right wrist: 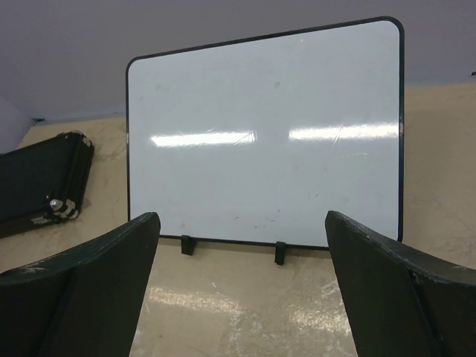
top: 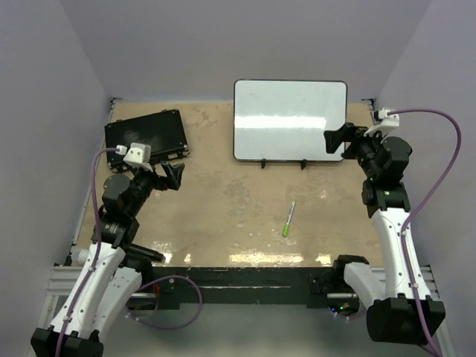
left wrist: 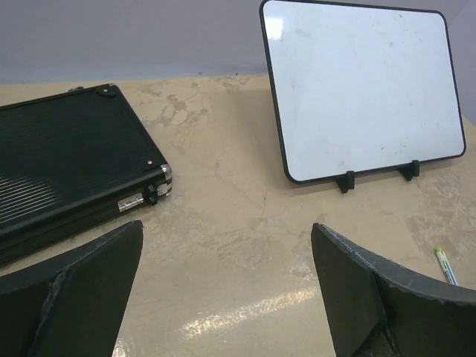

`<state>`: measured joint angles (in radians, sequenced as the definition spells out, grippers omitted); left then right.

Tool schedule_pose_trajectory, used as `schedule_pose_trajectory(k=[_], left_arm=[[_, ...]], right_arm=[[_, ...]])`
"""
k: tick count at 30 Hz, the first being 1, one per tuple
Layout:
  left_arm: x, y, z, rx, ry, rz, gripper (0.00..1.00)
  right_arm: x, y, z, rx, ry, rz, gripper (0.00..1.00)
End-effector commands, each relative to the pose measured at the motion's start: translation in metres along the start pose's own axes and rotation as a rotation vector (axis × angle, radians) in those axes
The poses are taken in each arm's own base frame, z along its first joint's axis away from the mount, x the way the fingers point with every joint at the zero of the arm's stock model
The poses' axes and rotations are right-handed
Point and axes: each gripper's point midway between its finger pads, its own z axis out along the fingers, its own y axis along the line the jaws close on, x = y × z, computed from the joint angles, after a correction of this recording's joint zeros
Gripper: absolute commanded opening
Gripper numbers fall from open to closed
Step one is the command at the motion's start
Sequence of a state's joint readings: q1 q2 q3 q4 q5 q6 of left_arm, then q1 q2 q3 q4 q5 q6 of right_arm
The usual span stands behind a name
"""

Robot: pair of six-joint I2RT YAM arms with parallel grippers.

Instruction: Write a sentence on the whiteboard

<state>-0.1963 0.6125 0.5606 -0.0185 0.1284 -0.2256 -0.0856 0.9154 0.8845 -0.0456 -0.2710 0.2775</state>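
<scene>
The whiteboard (top: 290,119) stands propped on two small black feet at the back of the table, its white face blank; no sentence shows on it (left wrist: 364,89) (right wrist: 264,141). A marker pen (top: 288,219) with a green end lies on the table in front of the board, and its tip (left wrist: 445,264) shows at the right edge of the left wrist view. My left gripper (top: 172,175) (left wrist: 227,227) hovers open and empty at the left, near the black case. My right gripper (top: 336,140) (right wrist: 242,216) is open and empty, facing the board's right side.
A flat black case (top: 145,134) (left wrist: 67,163) (right wrist: 41,182) with metal latches lies closed at the back left. The tan tabletop (top: 223,201) is walled by grey panels at the back and sides. A black rail (top: 245,279) runs along the near edge between the arm bases.
</scene>
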Motion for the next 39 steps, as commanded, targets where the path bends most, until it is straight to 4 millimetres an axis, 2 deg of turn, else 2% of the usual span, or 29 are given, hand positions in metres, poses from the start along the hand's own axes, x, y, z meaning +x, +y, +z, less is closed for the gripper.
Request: schedule_pose_trajectory(k=[1,7,9,10,15,21,22,24,25,27,28,29,30,31,32,34,35,36,37,38,39], left_arm=[[-0.013,-0.008,0.002,0.041,-0.032,-0.008,1.0],[-0.009,-0.014,0.004,0.079,-0.013,-0.011,1.0],[-0.005,-0.021,0.005,0.123,0.004,-0.012,1.0],[-0.004,-0.024,0.006,0.139,0.012,-0.019,1.0],[0.007,-0.05,0.009,0.259,0.067,-0.085,1.0],[0.032,-0.1,0.008,0.386,0.187,-0.225,1.0],[0.037,-0.115,0.003,0.425,0.207,-0.227,1.0],[0.038,-0.127,0.004,0.419,0.219,-0.249,1.0],[0.041,-0.146,-0.002,0.464,0.236,-0.25,1.0],[0.043,-0.162,0.003,0.459,0.252,-0.254,1.0],[0.048,-0.183,-0.004,0.505,0.277,-0.235,1.0],[0.062,-0.185,0.006,0.454,0.313,-0.209,1.0],[0.057,-0.195,0.01,0.455,0.311,-0.189,1.0],[0.065,-0.208,0.007,0.473,0.344,-0.167,1.0],[0.083,-0.215,0.014,0.462,0.395,-0.145,1.0],[0.082,-0.238,0.017,0.503,0.408,-0.144,1.0],[0.097,-0.242,0.024,0.473,0.436,-0.127,1.0],[0.092,-0.252,0.028,0.484,0.43,-0.128,0.99],[0.098,-0.263,0.026,0.5,0.446,-0.116,0.99],[0.112,-0.268,0.032,0.483,0.476,-0.098,0.99],[0.108,-0.278,0.034,0.49,0.472,-0.098,0.98]], right_arm=[[-0.018,0.005,-0.002,-0.011,-0.047,0.004,0.99],[-0.011,0.011,-0.002,-0.054,-0.033,-0.02,0.99],[0.003,0.01,-0.001,-0.074,-0.004,-0.038,0.99],[0.006,0.016,-0.003,-0.113,0.006,-0.049,0.99],[0.011,0.031,-0.01,-0.224,-0.013,-0.153,0.99],[0.041,0.06,-0.021,-0.477,0.029,-0.289,0.99],[0.043,0.061,-0.021,-0.496,0.029,-0.327,0.98],[0.047,0.059,-0.021,-0.502,0.05,-0.353,0.99],[0.047,0.057,-0.021,-0.492,0.055,-0.358,0.99],[0.047,0.057,-0.02,-0.5,0.065,-0.371,0.99],[0.045,0.058,-0.02,-0.502,0.06,-0.377,0.99],[0.047,0.057,-0.021,-0.5,0.082,-0.369,0.99],[0.047,0.057,-0.02,-0.497,0.085,-0.372,0.99],[0.047,0.056,-0.02,-0.497,0.089,-0.377,0.99],[0.046,0.055,-0.019,-0.492,0.09,-0.382,0.99],[0.049,0.053,-0.017,-0.485,0.1,-0.378,0.99],[0.05,0.052,-0.017,-0.482,0.106,-0.38,0.99],[0.049,0.05,-0.017,-0.478,0.107,-0.383,0.99],[0.051,0.05,-0.016,-0.477,0.114,-0.381,0.99],[0.05,0.049,-0.016,-0.473,0.116,-0.381,0.99],[0.05,0.048,-0.015,-0.469,0.118,-0.382,0.99]])
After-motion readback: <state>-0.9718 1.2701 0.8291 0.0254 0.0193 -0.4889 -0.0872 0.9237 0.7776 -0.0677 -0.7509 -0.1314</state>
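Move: The marker lies about 36 cm to the left hand's right, roughly level with it fore and aft and some 25 cm below. The whiteboard's middle is about 29 cm ahead of that hand and 39 cm to its right, the black case about 25 cm ahead and 15 cm to its left. From the right hand, the marker is roughly 10 cm left, 6 cm back and 31 cm down; the board's middle is 23 cm ahead and 8 cm left. Towards the marker: the open left hand sweeps some 25 cm to its right, speeding up after a slow start, drawing back and sinking about 7 cm each, while it turns clockwise and tips its fingers down. The right hand, also open, shifts about 6 cm left, down and slightly back, turning roughly 30 degrees counter-clockwise, then mostly just sinks. ##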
